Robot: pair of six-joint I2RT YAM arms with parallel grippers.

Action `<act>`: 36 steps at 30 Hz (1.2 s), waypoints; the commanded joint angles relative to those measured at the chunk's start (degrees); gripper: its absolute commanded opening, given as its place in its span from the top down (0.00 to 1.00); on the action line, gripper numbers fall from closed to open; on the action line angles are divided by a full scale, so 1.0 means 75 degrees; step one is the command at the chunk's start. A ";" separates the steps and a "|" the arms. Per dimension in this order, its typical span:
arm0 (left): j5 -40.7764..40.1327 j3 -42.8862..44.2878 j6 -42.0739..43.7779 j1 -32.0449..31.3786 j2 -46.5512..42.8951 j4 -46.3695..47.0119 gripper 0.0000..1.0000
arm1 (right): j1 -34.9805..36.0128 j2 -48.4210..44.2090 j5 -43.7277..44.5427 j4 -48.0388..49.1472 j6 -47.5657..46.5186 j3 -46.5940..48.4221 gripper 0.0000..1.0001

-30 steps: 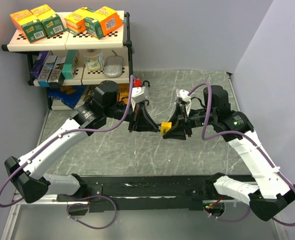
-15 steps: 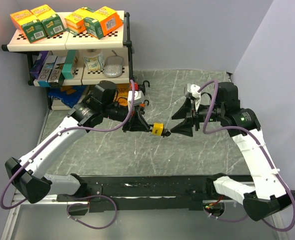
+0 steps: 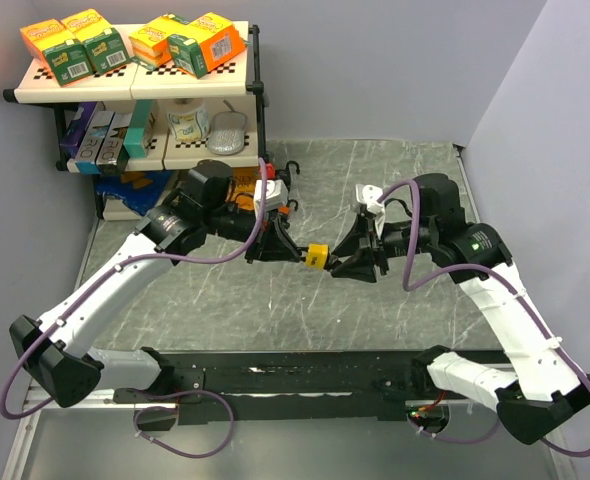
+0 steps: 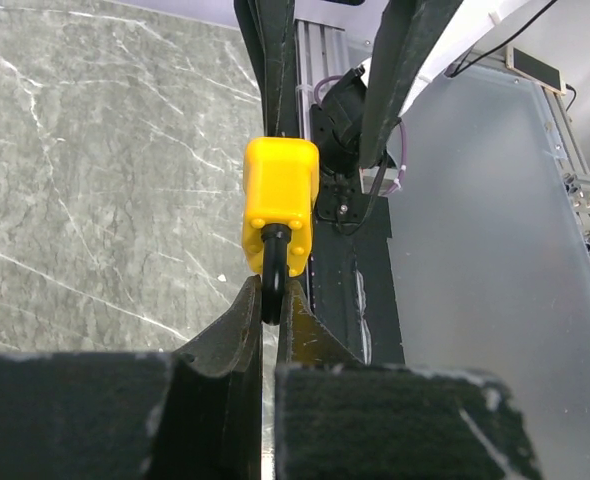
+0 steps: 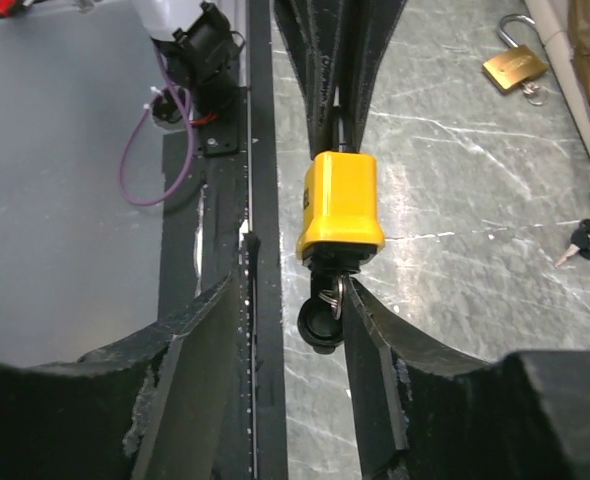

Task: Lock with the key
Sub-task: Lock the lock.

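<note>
A yellow padlock [image 3: 317, 257] hangs in the air above the middle of the table. My left gripper [image 3: 297, 255] is shut on its black shackle [image 4: 272, 290], with the lock body [image 4: 280, 205] pointing away from the fingers. A black-headed key [image 5: 322, 315] on a small ring sticks out of the lock's bottom end [image 5: 341, 200]. My right gripper [image 5: 293, 290] is open around that key. Its right finger [image 5: 360, 305] touches the key ring, and its left finger [image 5: 220, 310] stands well apart from it.
A brass padlock [image 5: 515, 68] and a bunch of dark keys [image 5: 585, 240] lie on the marble table. A shelf [image 3: 135, 90] with boxes stands at the back left. A black rail [image 3: 295, 375] runs along the near edge.
The right gripper pulled back and widened, then returned to the key with its jaws narrower. The left gripper stayed shut on the shackle and shifted the lock slightly left.
</note>
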 commanded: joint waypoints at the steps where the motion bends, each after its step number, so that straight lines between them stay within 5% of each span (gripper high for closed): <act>1: 0.0483 -0.0047 -0.0063 -0.0013 -0.0419 0.0628 0.99 | 0.0096 0.0014 0.0308 0.0391 0.0019 0.0040 0.50; 9: 0.0507 -0.0176 0.0137 -0.0013 -0.0594 0.0487 0.99 | 0.0096 -0.0009 0.0426 0.0368 0.0007 -0.0054 0.68; 21: 0.0530 -0.0188 0.0207 -0.0013 -0.0630 0.0441 0.99 | 0.0283 0.0202 0.0309 0.0520 0.0171 0.0040 0.71; 24: 0.0554 -0.0152 0.0265 -0.0013 -0.0630 0.0359 0.99 | 0.0354 0.0190 0.0355 0.0509 0.0136 -0.0030 0.77; 28: 0.0507 -0.0199 0.0266 -0.0002 -0.0677 0.0336 0.99 | 0.0377 0.0214 0.0426 0.0392 0.0043 -0.0019 0.99; 36: 0.0788 -0.0223 0.0369 0.0666 -0.0689 0.0137 0.99 | 0.0214 0.0073 0.0695 -0.0089 -0.0321 -0.0042 1.00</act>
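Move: The yellow lock's black key head already sits between the right hand's half-open fingers, level left-right with the hand point, roughly 1 cm ahead and 1 cm below. From the right hand, the lock body is some 4 cm to the left and 1 cm ahead, at hand height; the shackle, kept in the left fingers, is about 7 cm left and 1 cm ahead. From the left hand, the key head is roughly 7 cm right, 1 cm back and 2 cm below. Around the key head the right fingers close from about half open to shut, most of the way late on, pinching it near the lock body; the hand first eases 1 cm forward, then slightly left and down, barely turning. The left fingers keep their hold on the shackle while that hand slips about 1 cm back and left, then farther left at the end, partly coming forward again. ##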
